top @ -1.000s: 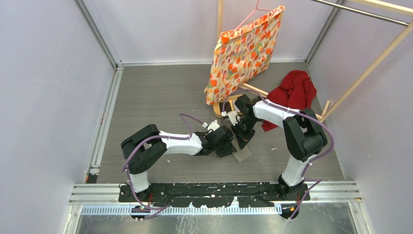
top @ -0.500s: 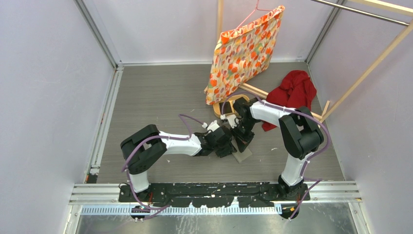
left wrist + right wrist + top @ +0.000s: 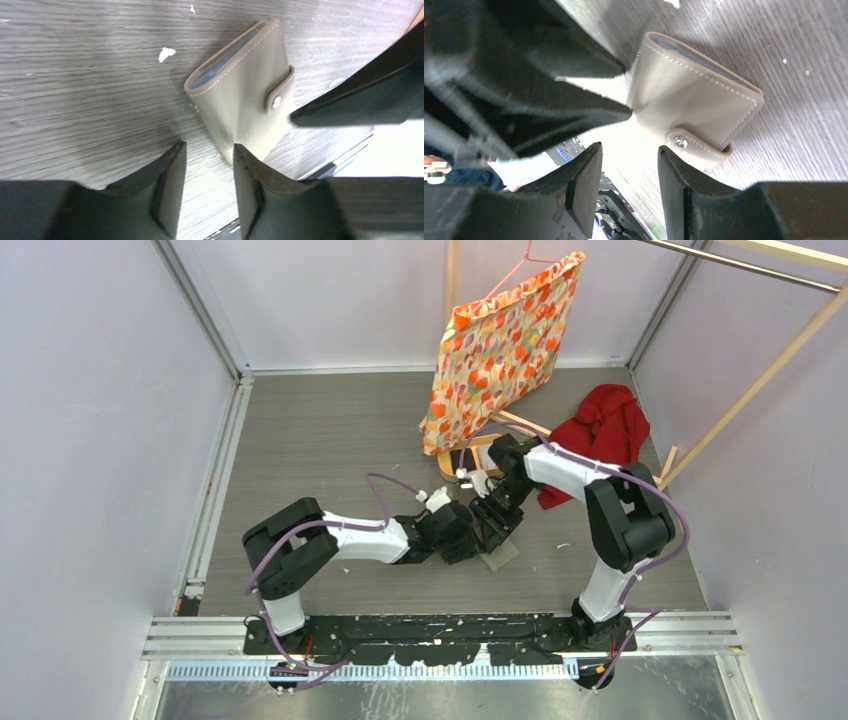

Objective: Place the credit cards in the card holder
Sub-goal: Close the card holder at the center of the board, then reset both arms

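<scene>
The card holder (image 3: 245, 100) lies closed on the grey table, its strap snapped shut; it is a grey-olive wallet with a pale blue edge, also seen in the right wrist view (image 3: 694, 105). My left gripper (image 3: 208, 146) is open, nothing between its fingers, its tips just short of the holder's near corner. My right gripper (image 3: 630, 147) is open and empty, its right fingertip beside the snap strap. No loose credit cards lie on the table beside the holder. From above, both grippers (image 3: 465, 535) (image 3: 495, 520) meet at mid-table.
An orange patterned cloth (image 3: 500, 350) hangs on a hanger at the back. A red cloth (image 3: 605, 430) lies at the right. A tan wooden tray (image 3: 470, 455) sits behind the right gripper. Wooden rails (image 3: 720, 390) cross the right side. White crumbs (image 3: 166, 52) dot the table.
My right gripper has opened from shut. The left jaws have widened slightly. Both arms stay together at mid-table over the card holder.
</scene>
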`<action>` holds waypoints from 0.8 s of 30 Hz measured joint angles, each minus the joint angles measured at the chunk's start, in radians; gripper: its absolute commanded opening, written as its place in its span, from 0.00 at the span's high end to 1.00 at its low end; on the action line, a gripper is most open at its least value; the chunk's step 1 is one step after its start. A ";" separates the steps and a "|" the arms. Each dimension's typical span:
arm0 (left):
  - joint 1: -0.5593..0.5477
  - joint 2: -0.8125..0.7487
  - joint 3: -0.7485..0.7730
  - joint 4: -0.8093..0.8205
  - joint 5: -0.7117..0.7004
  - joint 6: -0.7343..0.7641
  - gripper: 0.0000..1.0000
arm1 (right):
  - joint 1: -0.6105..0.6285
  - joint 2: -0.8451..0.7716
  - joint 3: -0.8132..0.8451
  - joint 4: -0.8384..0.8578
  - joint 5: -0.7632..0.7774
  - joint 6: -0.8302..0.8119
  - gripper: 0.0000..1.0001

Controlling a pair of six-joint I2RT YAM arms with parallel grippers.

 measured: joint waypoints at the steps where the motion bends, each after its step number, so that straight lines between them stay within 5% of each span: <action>1: 0.002 -0.019 -0.019 0.000 -0.003 0.028 0.50 | -0.013 -0.017 0.000 -0.004 -0.012 -0.010 0.43; 7: 0.010 -0.199 -0.154 -0.019 -0.024 0.227 0.40 | -0.132 -0.254 -0.003 -0.029 -0.073 -0.087 0.31; 12: 0.023 -0.373 -0.172 -0.061 0.021 0.425 0.33 | -0.290 -0.480 -0.040 0.013 -0.053 -0.091 0.01; 18: 0.064 -0.575 0.000 -0.272 0.077 0.689 0.03 | -0.510 -0.732 -0.076 0.080 0.016 -0.051 0.00; 24: 0.198 -0.792 0.136 -0.397 0.137 0.827 0.00 | -0.583 -0.806 0.048 0.084 0.143 0.111 0.00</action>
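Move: Just under the right hand lies the closed card holder, its middle level with it, 1 cm or so to its left and about 4 cm lower. From the left hand it is some 4 cm to the right, 1 cm ahead and 2 cm down. The wooden tray sits about 20 cm straight out from the left hand, roughly 19 cm ahead and 4 cm left of the right hand; the red cloth is around 20 cm ahead and 20 cm right of the right hand. Backing off from the closed card holder, both hands part and rise. The right climbs about 21 cm while swinging some 15 cm right and a little forward, towards the red cloth; the left slides left low over the table first, then shoots up, about 27 cm up and 12 cm left in all. Both wrists tip up some 45–50 degrees, the right also turning clockwise, and both grippers open wide. ##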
